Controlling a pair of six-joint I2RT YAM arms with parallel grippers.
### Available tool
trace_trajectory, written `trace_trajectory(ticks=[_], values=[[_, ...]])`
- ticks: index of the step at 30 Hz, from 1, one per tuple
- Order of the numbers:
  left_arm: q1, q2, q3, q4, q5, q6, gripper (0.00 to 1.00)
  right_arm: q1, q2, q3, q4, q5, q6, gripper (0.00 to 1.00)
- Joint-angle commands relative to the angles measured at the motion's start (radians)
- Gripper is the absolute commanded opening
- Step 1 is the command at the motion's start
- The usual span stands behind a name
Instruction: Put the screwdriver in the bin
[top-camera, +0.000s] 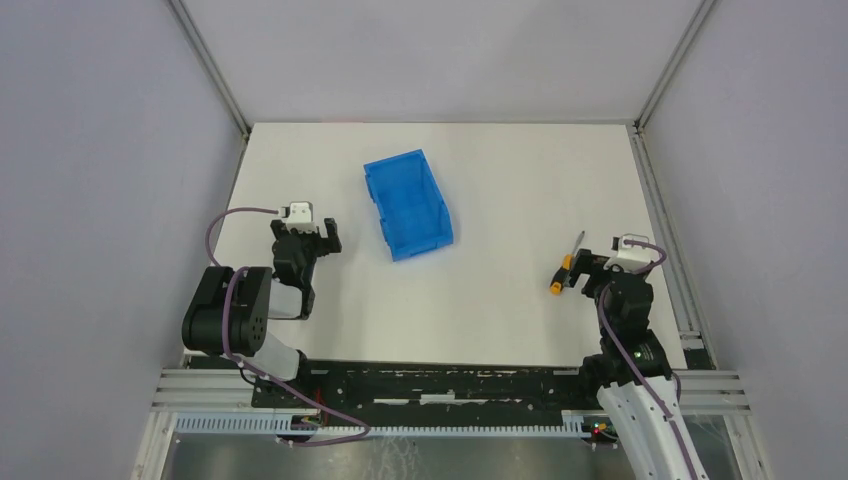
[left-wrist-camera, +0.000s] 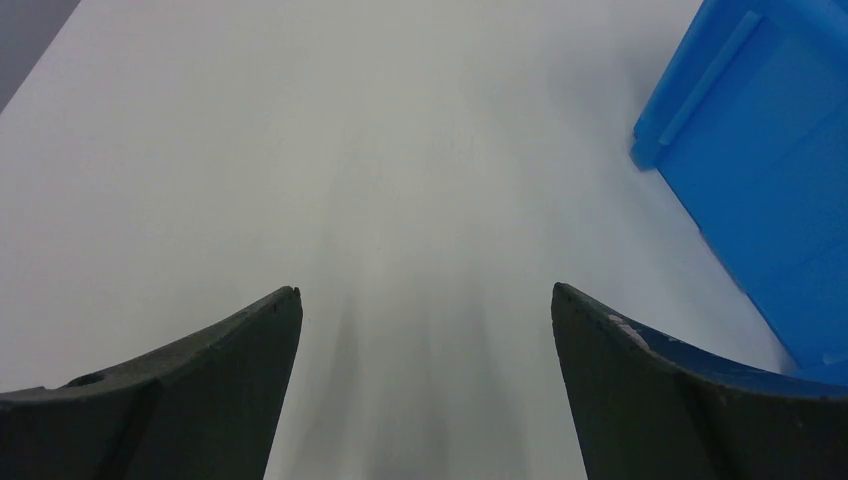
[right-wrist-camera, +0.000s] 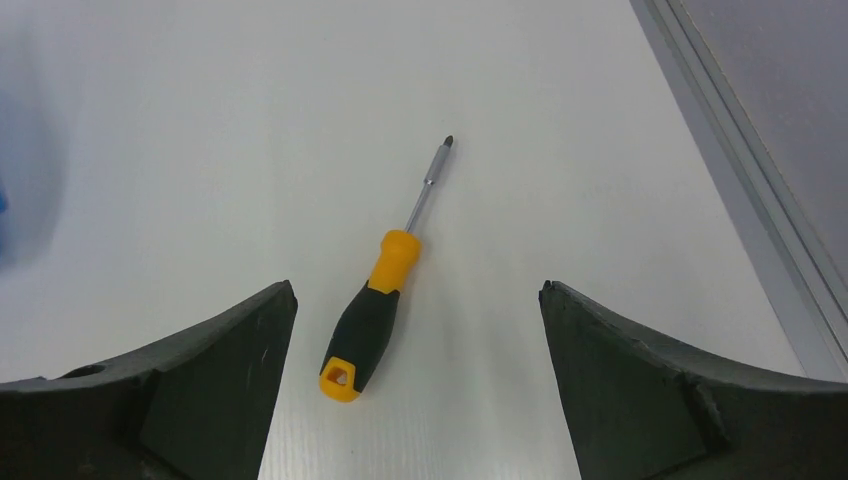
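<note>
The screwdriver (top-camera: 566, 265) lies flat on the white table at the right, tip pointing away from the arms. In the right wrist view its black and orange-yellow handle (right-wrist-camera: 365, 325) sits between my spread fingers, closer to the left one and touching neither. My right gripper (top-camera: 587, 270) (right-wrist-camera: 417, 284) is open, low over the handle end. The blue bin (top-camera: 408, 203) stands open-topped at the table's middle back. My left gripper (top-camera: 308, 233) (left-wrist-camera: 425, 290) is open and holds nothing, to the left of the bin, whose wall (left-wrist-camera: 760, 170) shows on the right of the left wrist view.
A metal frame rail (top-camera: 660, 200) (right-wrist-camera: 760, 180) runs along the table's right edge, close to the screwdriver. Grey enclosure walls surround the table on the left, back and right. The white table (top-camera: 500, 310) stretches between bin and screwdriver.
</note>
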Motion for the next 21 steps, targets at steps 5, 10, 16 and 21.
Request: trace_trajectory(ticks=[5, 10, 16, 21], values=[[0.005, -0.015, 0.004, 0.026, 0.006, -0.021, 1.0, 0.0, 0.075, 0.134, 0.074, 0.076, 0.013, 0.98], [0.005, -0.015, 0.004, 0.026, 0.007, -0.021, 1.0, -0.001, 0.389, 0.451, -0.047, 0.099, -0.008, 0.98], [0.005, -0.016, 0.004, 0.026, 0.006, -0.021, 1.0, -0.007, 0.903, 0.808, -0.337, 0.074, -0.014, 0.98], [0.005, -0.015, 0.004, 0.026, 0.007, -0.021, 1.0, -0.02, 1.118, 0.685, -0.243, -0.035, 0.008, 0.96]])
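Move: The screwdriver lies about 13 cm ahead of the right gripper, some 2 cm to its left and 13 cm below, its shaft pointing away from the base. The blue bin stands roughly 27 cm ahead of the right gripper and 39 cm to its left, about 10 cm below. From the idle left gripper, the screwdriver is some 58 cm to the right, about level fore and aft, and 7 cm lower. Swing the open right gripper up and forward in a fast arc, climbing about 13 cm before dropping back some 7 cm, to finish about 13 cm farther out, high above the screwdriver. Tip the fingers down by roughly 20 degrees, mostly during the drop; keep them wide open and touch nothing. ##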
